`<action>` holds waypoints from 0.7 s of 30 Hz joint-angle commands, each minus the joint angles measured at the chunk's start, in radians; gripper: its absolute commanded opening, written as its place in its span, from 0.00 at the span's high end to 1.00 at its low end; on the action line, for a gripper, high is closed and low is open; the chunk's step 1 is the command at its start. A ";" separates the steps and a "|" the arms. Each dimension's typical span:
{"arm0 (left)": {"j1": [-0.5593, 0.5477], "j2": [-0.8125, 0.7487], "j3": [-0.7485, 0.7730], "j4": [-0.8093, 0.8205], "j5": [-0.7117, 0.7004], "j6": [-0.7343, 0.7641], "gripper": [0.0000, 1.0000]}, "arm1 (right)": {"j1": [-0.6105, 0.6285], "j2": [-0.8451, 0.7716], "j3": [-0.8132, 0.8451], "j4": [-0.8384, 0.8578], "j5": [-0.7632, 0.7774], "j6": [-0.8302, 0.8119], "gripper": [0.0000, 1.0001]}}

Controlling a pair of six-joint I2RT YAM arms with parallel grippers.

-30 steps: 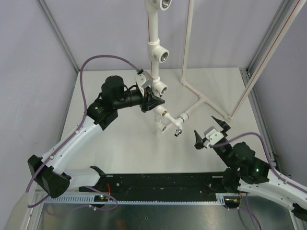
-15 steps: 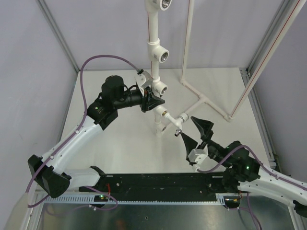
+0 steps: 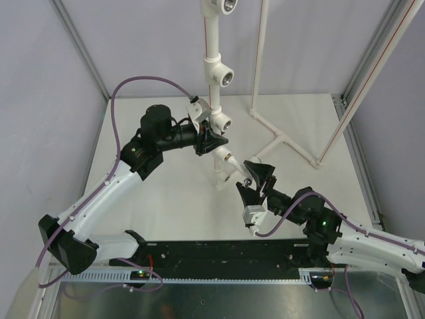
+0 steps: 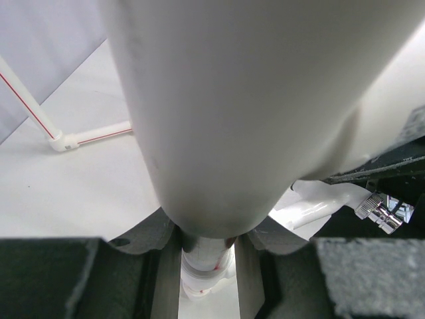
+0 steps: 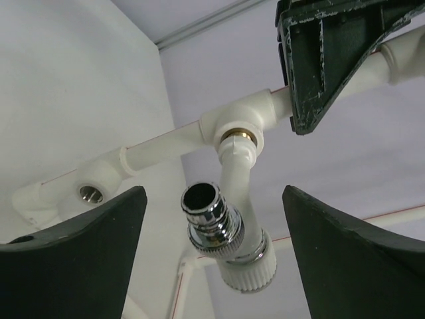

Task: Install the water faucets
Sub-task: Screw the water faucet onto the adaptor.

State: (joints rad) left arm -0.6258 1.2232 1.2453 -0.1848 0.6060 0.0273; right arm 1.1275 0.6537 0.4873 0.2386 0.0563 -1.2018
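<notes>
A water faucet (image 3: 242, 170), white with a brass thread and a chrome spout, sticks out of a tee socket (image 3: 222, 157) of the upright white pipe (image 3: 212, 40). My left gripper (image 3: 211, 141) is shut on that pipe just above the socket; in the left wrist view its fingers (image 4: 251, 279) clamp the pipe (image 4: 252, 100). My right gripper (image 3: 256, 181) is open with a finger on each side of the faucet, touching nothing. In the right wrist view the faucet (image 5: 234, 174) hangs from the socket (image 5: 238, 118), and its spout lies between the right gripper (image 5: 212, 199) fingers.
Higher on the pipe are more tee sockets (image 3: 224, 122) (image 3: 226, 77) with empty threaded holes. A thin white pipe frame (image 3: 287, 141) lies and stands at the back right. A black rail (image 3: 219, 252) runs along the near edge. Enclosure walls close in on both sides.
My right arm has swung in from the right and turned, bringing its open fingers around the faucet, with the jaws a little narrower. The left arm has not moved.
</notes>
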 commanded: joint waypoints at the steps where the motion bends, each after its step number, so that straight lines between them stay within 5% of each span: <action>1: -0.014 0.020 -0.008 -0.107 0.099 -0.084 1.00 | -0.016 0.035 0.060 0.084 -0.022 -0.015 0.15; 10: -0.013 0.018 -0.008 -0.109 0.100 -0.085 1.00 | -0.041 0.048 0.061 0.081 0.012 0.038 0.72; 12: -0.013 0.018 -0.008 -0.110 0.101 -0.086 1.00 | -0.041 0.046 0.060 0.081 0.028 0.070 0.91; 17: -0.014 0.018 -0.007 -0.108 0.101 -0.086 1.00 | -0.033 0.038 0.059 0.090 0.037 0.223 1.00; 21: -0.012 0.019 -0.007 -0.108 0.101 -0.086 1.00 | -0.029 0.044 0.057 0.158 0.089 0.528 1.00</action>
State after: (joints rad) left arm -0.6254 1.2232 1.2453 -0.1837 0.6083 0.0265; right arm 1.0924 0.7013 0.5133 0.3195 0.0799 -1.0012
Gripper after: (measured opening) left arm 0.333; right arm 0.314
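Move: The water faucet sits right between the open fingers of my right hand, its middle about 2 cm ahead and 2 cm to the left, roughly level. From that same hand the adaptor it screws onto is some 5 cm ahead and 5 cm left, and the T fitting behind it about 7 cm ahead and 7 cm left, both about 1 cm higher. From my left hand the faucet lies roughly 7 cm back, 9 cm right and 6 cm below. My right hand eases forward and then up, a good centimetre each way, while its fingers close from almost wide open and pinch the outer end of the faucet body beside the nozzle and white knob. Keeping that pinch, I start to roll the wrist clockwise as seen along my fingers, some 10 degrees; my left hand stays put, still holding the pipe. ##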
